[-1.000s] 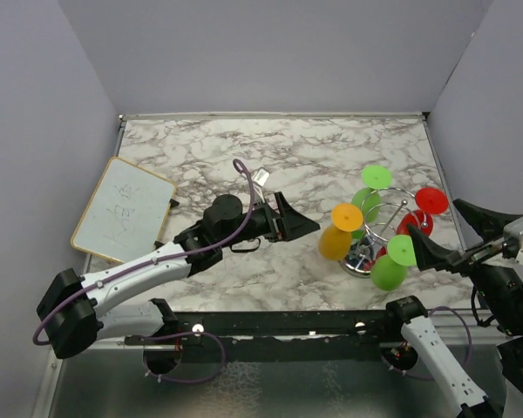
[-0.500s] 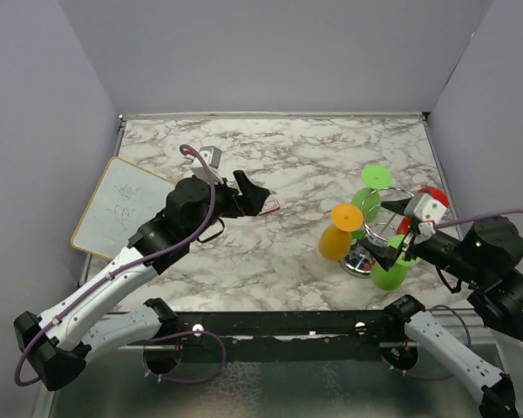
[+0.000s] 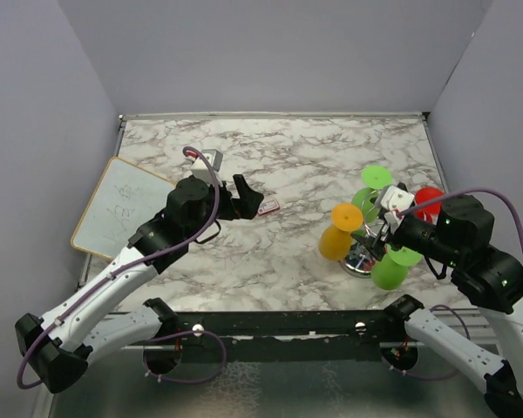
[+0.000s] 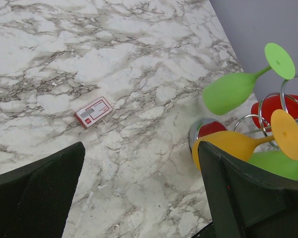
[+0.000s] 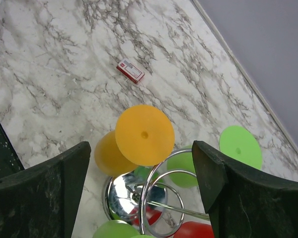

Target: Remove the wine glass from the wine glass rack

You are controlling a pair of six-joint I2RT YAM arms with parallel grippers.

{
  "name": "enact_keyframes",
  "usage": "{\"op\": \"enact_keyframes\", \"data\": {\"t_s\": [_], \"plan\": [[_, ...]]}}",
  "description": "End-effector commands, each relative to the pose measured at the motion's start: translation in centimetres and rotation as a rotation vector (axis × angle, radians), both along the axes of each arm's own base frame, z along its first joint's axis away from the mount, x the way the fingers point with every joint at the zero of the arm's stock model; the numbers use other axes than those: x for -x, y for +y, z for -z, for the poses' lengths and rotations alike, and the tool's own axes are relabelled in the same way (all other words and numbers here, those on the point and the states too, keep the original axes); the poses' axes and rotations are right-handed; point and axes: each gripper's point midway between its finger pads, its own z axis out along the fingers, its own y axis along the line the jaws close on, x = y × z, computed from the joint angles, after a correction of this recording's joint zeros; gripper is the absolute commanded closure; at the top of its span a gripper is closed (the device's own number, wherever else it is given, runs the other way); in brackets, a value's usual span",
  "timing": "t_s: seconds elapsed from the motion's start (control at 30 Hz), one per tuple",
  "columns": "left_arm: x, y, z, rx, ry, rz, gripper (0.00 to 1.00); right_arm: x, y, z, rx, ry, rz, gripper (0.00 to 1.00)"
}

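Note:
The chrome wine glass rack (image 3: 359, 261) stands at the table's right, its shiny round base (image 5: 124, 194) seen from above in the right wrist view. Plastic wine glasses hang on it bowl down: an orange one (image 3: 336, 242), two green ones (image 3: 364, 200) and a red one (image 3: 430, 199). My right gripper (image 3: 384, 235) hovers open over the rack. The orange glass's round foot (image 5: 144, 135) lies beyond the tips of its fingers, touched by neither. My left gripper (image 3: 247, 197) is open over bare marble, well left of the rack.
A small red and white card (image 3: 268, 207) lies on the marble near the left gripper. A whiteboard (image 3: 122, 209) rests at the table's left edge. Grey walls close in the back and both sides.
The right arm has swung in from the right edge to above the rack, its jaws narrowing a little. The left arm has pulled back to the left and turned, away from the rack.

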Motion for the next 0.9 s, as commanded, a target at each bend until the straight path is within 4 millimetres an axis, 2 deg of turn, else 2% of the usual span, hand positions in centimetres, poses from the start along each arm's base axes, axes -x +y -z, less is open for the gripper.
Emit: {"op": "enact_keyframes", "data": {"t_s": [0.0, 0.1, 0.23, 0.37, 0.57, 0.73, 0.87], "plan": [[0.9, -2.1, -0.1, 0.078, 0.034, 0.105, 0.01, -0.7, -0.7, -1.4, -0.026, -0.019, 0.070, 0.15], [3.1, -6.1, -0.5, 0.253, 0.132, 0.297, 0.01, -1.3, -0.6, -3.4, -0.130, 0.031, 0.154, 0.16], [6.2, -10.4, -1.3, 0.530, 0.312, 0.517, 0.06, -0.6, 0.3, -5.6, -0.264, 0.125, 0.172, 0.16], [7.7, -13.3, -1.7, 0.582, 0.372, 0.574, 0.09, 0.2, 0.3, -8.2, -0.402, 0.143, 0.194, 0.16], [7.3, -16.0, -1.1, 0.613, 0.451, 0.507, 0.23, 1.6, -0.7, -11.1, -0.559, 0.117, 0.215, 0.16], [6.7, -18.0, -1.0, 0.626, 0.484, 0.482, 0.29, 2.1, -1.4, -11.5, -0.580, 0.099, 0.234, 0.16], [6.4, -19.6, -0.2, 0.621, 0.517, 0.466, 0.34, 2.4, -2.0, -11.7, -0.591, 0.078, 0.249, 0.16]]}}
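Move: Off to the left hand's right, about 23 cm away and some 3 cm nearer the base, hangs the yellow wine glass, its middle 11 cm lower than the hand. The rear green glass hangs 12 cm farther out than the yellow one and 9 cm to its right, the front green glass 10 cm nearer the base and 13 cm to its right. From the right hand the yellow glass lies about 8 cm ahead, 6 cm left and 15 cm down. Swinging right some 18 cm and back about 7 towards the yellow glass, the left hand dips and climbs again while its wrist turns clockwise and rolls, until the fingers point mostly right near the glass's foot. They narrow to about two-thirds open. The right hand rises 10 cm away from the yellow glass, fingers tilting up nearly level and staying open. ##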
